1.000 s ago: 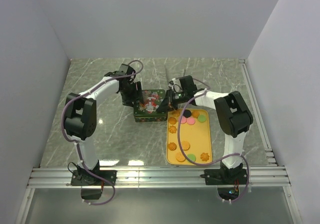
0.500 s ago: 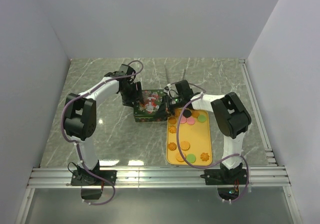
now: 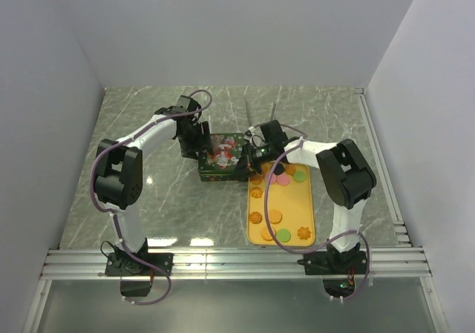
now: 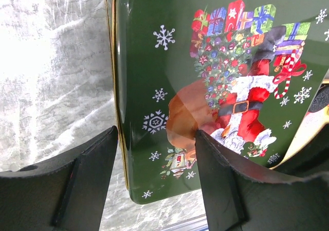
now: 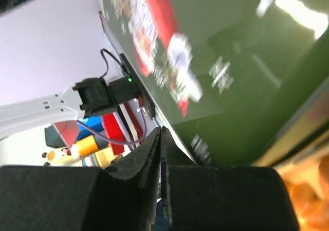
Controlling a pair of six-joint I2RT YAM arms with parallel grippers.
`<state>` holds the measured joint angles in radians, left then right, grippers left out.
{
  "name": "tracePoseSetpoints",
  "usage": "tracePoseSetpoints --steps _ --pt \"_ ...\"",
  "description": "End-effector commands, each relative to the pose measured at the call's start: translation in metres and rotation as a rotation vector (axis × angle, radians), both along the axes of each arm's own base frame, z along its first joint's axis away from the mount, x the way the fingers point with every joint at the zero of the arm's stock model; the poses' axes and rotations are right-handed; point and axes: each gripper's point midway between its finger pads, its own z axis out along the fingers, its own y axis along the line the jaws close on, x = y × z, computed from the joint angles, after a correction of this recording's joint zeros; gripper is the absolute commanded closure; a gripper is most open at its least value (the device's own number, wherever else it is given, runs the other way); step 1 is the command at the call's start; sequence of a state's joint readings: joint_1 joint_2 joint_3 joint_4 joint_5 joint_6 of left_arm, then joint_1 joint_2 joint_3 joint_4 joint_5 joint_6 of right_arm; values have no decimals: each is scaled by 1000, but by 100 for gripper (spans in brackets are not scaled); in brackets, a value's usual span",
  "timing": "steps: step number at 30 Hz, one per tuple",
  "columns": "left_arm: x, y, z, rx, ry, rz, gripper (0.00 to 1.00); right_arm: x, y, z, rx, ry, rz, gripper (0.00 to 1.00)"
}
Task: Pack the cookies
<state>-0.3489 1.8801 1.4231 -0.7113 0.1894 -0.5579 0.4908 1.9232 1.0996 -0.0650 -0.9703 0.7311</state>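
Observation:
The cookies [image 3: 275,216], in golden-brown, orange, pink, green and black, lie spread on a yellow tray [image 3: 293,199]. Just left of the tray's far end stands a green Christmas tin [image 3: 220,159] with its Santa lid [image 4: 169,66] on. My left gripper [image 3: 199,146] is open over the tin's left corner [image 4: 157,179], one finger above the marble and one above the lid. My right gripper [image 3: 249,157] is shut, its tips [image 5: 162,133] against the tin's right edge, beside the blurred green lid [image 5: 247,61]. Orange cookies [image 5: 308,190] show blurred at that view's lower right.
The grey marble table [image 3: 163,192] is walled in white on three sides. A metal rail [image 3: 237,262] with both arm bases runs along the near edge. A second rail [image 3: 382,162] lines the right side.
My right arm has moved slightly toward the near side, keeping its shut gripper at the tin's right edge. The left arm and the tin have stayed put.

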Motion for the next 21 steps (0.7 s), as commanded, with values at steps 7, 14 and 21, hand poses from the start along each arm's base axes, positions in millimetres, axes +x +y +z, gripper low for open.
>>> tracePoseSetpoints --steps 7,14,21 --pt "-8 8 2 34 -9 25 33 7 6 98 76 -236 38 90" --pt "-7 7 4 28 -14 33 34 22 18 129 152 -270 37 90" --pt "-9 7 5 23 -11 34 34 59 13 67 195 -136 -80 92"
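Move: The cookie tin, lid on, has its middle about 5 cm ahead of the right hand, 5 cm to its left and some 3 cm below; the shut fingers are at the lid's near right corner. The nearest black cookie lies about 10 cm to that hand's right, level with it and 7 cm lower; the yellow tray's middle is 12 cm right and 10 cm back. From the left hand the tin's middle is some 5 cm right. The tin's lid is left by the right hand's shut fingers, which lift off the near right corner and rise quickly by about 11 cm. They drift some 4 cm forward over the lid and a little left, the pointing-left hand tipping up roughly 15 degrees, then start down again by 1 cm. The left hand stays at the tin's left side, fingers half open. ##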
